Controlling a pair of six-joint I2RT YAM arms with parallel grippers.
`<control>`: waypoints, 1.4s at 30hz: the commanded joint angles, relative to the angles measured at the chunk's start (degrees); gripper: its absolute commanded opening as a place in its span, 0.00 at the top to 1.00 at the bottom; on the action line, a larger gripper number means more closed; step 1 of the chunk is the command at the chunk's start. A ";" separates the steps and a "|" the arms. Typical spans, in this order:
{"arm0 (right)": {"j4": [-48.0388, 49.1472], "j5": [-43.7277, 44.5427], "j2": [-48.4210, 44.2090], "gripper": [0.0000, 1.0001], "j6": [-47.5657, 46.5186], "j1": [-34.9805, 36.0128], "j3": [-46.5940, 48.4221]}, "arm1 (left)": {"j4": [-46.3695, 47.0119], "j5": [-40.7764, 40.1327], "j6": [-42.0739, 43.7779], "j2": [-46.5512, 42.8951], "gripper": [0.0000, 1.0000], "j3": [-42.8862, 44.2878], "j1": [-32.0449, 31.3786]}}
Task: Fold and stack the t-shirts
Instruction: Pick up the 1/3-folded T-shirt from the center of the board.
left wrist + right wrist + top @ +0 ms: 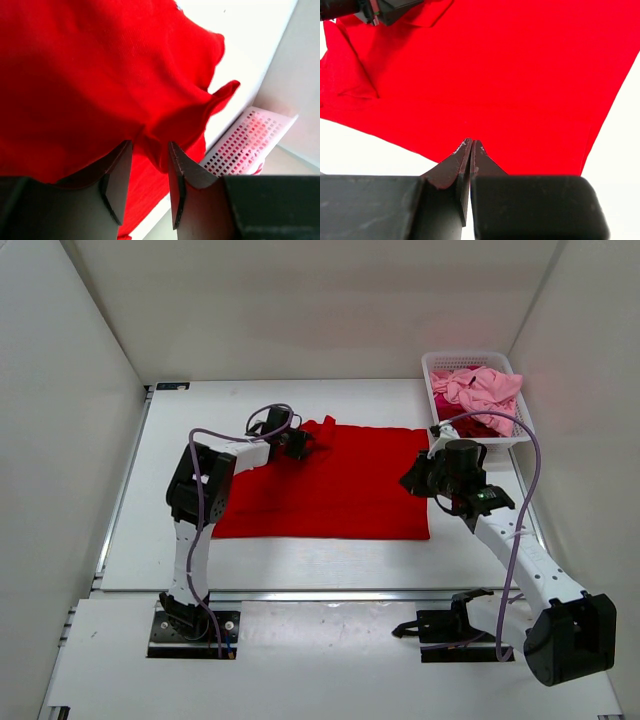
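Note:
A bright red t-shirt [340, 485] lies spread on the white table, and also shows in the right wrist view [495, 75]. My left gripper [297, 444] is at its far left corner, by the sleeve. Its jaws [150, 145] are still open, closing on a bunched fold of the red cloth [100, 75]. My right gripper [415, 480] is at the shirt's right edge. Its jaws [471, 141] are pressed together over the cloth edge, with no cloth seen between them. A light pink t-shirt [485, 388] lies on top in the basket, with magenta and darker red cloth [470, 422] under it.
The white lattice basket [440, 365] stands at the far right corner, close behind my right gripper, and also shows in the left wrist view [240, 145]. White walls enclose the table on three sides. The left gripper shows in the right wrist view [380, 10].

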 commanded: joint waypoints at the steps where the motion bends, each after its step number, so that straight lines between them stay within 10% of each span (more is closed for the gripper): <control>1: 1.30 0.20 -0.83 1.00 -1.01 0.68 0.31 | -0.81 -0.95 -1.73 1.08 0.56 2.70 -0.27; 9: 1.56 -0.51 -1.45 1.00 -0.66 -0.73 0.58 | 1.56 -0.86 -2.61 1.87 0.65 2.26 -0.71; 18: 1.83 1.17 -0.05 0.93 -0.92 -2.57 -0.22 | 0.60 -1.21 -0.24 1.09 1.00 5.86 -0.79; 42: 21.69 17.86 21.93 0.77 9.01 -8.99 -2.14 | -0.20 8.01 22.26 -13.51 1.00 5.08 12.57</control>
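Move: The left hand, half open, stands low at the red T-shirt's far left part: the cloth it will pinch lies about 1 cm below and practically under it, with a small upstanding flap some 5 cm ahead and 5 cm to its right, and the shirt's near left corner about 25 cm back and 21 cm left. The shut right hand hovers above the shirt; the middle of the right edge lies about 9 cm ahead, 8 cm right and 15 cm below, the far right corner about 25 cm ahead and 8 cm right, the laundry basket roughly 30 cm ahead and 19 cm right. The left hand sinks about 1 cm, shuts its fingers on the shirt's far left cloth, then lifts it some 14 cm and, once clear, swings it about 11 cm left and a little forward while the fingers tip up some 15 degrees. The right hand waits, then sweeps down, right and forward towards the middle of the shirt's right edge, about 8 or 9 cm each way, turning some 25 degrees clockwise and opening slightly, still without a visible touch on the cloth. ##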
